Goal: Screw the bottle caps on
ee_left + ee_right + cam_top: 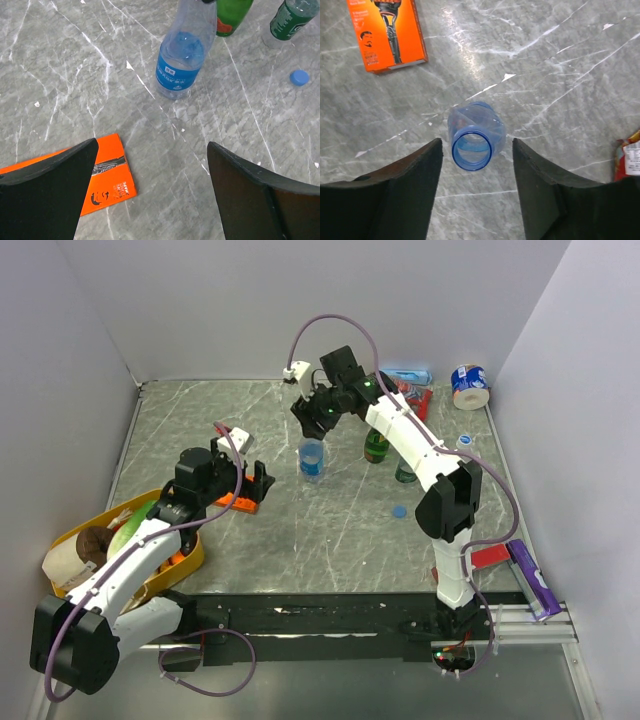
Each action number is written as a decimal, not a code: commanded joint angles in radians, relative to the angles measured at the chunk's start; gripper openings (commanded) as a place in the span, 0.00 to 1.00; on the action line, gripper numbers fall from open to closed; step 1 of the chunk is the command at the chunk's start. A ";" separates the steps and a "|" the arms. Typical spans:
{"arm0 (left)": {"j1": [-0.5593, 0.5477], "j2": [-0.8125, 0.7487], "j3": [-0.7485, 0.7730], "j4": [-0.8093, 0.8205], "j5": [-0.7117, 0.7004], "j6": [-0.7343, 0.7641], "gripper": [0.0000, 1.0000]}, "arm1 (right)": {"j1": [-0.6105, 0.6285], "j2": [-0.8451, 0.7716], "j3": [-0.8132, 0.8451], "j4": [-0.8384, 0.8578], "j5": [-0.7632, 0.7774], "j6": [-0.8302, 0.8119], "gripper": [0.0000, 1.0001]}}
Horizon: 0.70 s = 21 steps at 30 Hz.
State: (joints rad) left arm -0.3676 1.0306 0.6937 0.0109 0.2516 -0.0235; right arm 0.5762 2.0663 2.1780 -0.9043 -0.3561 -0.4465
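Note:
A clear bottle (pixel 312 461) with a blue label stands upright mid-table, its blue-ringed mouth (pixel 471 149) bare. My right gripper (pixel 316 422) hangs just above it, open; in the right wrist view its jaws flank the neck with a gap on each side (pixel 477 143). A plain blue cap (pixel 399 510) (pixel 299 77) lies loose on the table to the right. A blue-rimmed white cap (pixel 466 441) sits further right. A dark green bottle (pixel 376 446) (pixel 232 15) stands to the right of the clear bottle (pixel 180 55). My left gripper (pixel 256 480) (pixel 152 145) is wide open, holding nothing.
An orange razor box (pixel 240 502) (pixel 107 175) (pixel 387 32) lies under the left gripper. A second green container (pixel 405 472) (pixel 292 17) stands right of the green bottle. A yellow basket (pixel 192 558) is at left, a blue-and-white can (pixel 470 386) at back right, and a red packet (pixel 627 155) beside it.

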 commanded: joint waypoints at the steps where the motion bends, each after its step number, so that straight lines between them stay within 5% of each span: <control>1: 0.007 -0.009 -0.005 0.031 0.034 -0.027 0.96 | 0.008 0.009 0.028 0.031 -0.014 -0.004 0.54; 9: 0.001 0.020 -0.010 0.046 0.135 0.083 0.96 | 0.005 -0.063 0.007 -0.013 -0.075 -0.046 0.16; 21: -0.086 0.170 -0.043 0.316 0.253 0.212 0.96 | 0.004 -0.334 -0.098 -0.133 -0.343 -0.195 0.08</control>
State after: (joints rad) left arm -0.4339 1.1774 0.6548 0.1753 0.4301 0.1390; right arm 0.5762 1.8423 2.0739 -0.9966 -0.5724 -0.5777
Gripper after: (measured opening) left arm 0.961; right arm 0.400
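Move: Within the right hand's open fingers is the uncapped mouth of the blue bottle, whose middle lies about 10 cm straight below that hand. From the right hand, the green bottle stands some 15 cm to the right and 4 cm farther out. The clear bottle is about 22 cm to the right and level with it, and the orange box roughly 21 cm to the left and 3 cm nearer. From the left hand, the blue bottle is about 11 cm ahead, 11 cm to the right and 8 cm lower. Closing on the blue bottle's neck, the right fingers pinch it while the hand stays put, then keep their grip as the hand draws back about 7 cm and up 6 cm, turning some 15 degrees counter-clockwise. The left hand, wide open and empty, swings rightward about 5 cm and sinks 3 cm towards the bottle, turning clockwise about 15 degrees. ##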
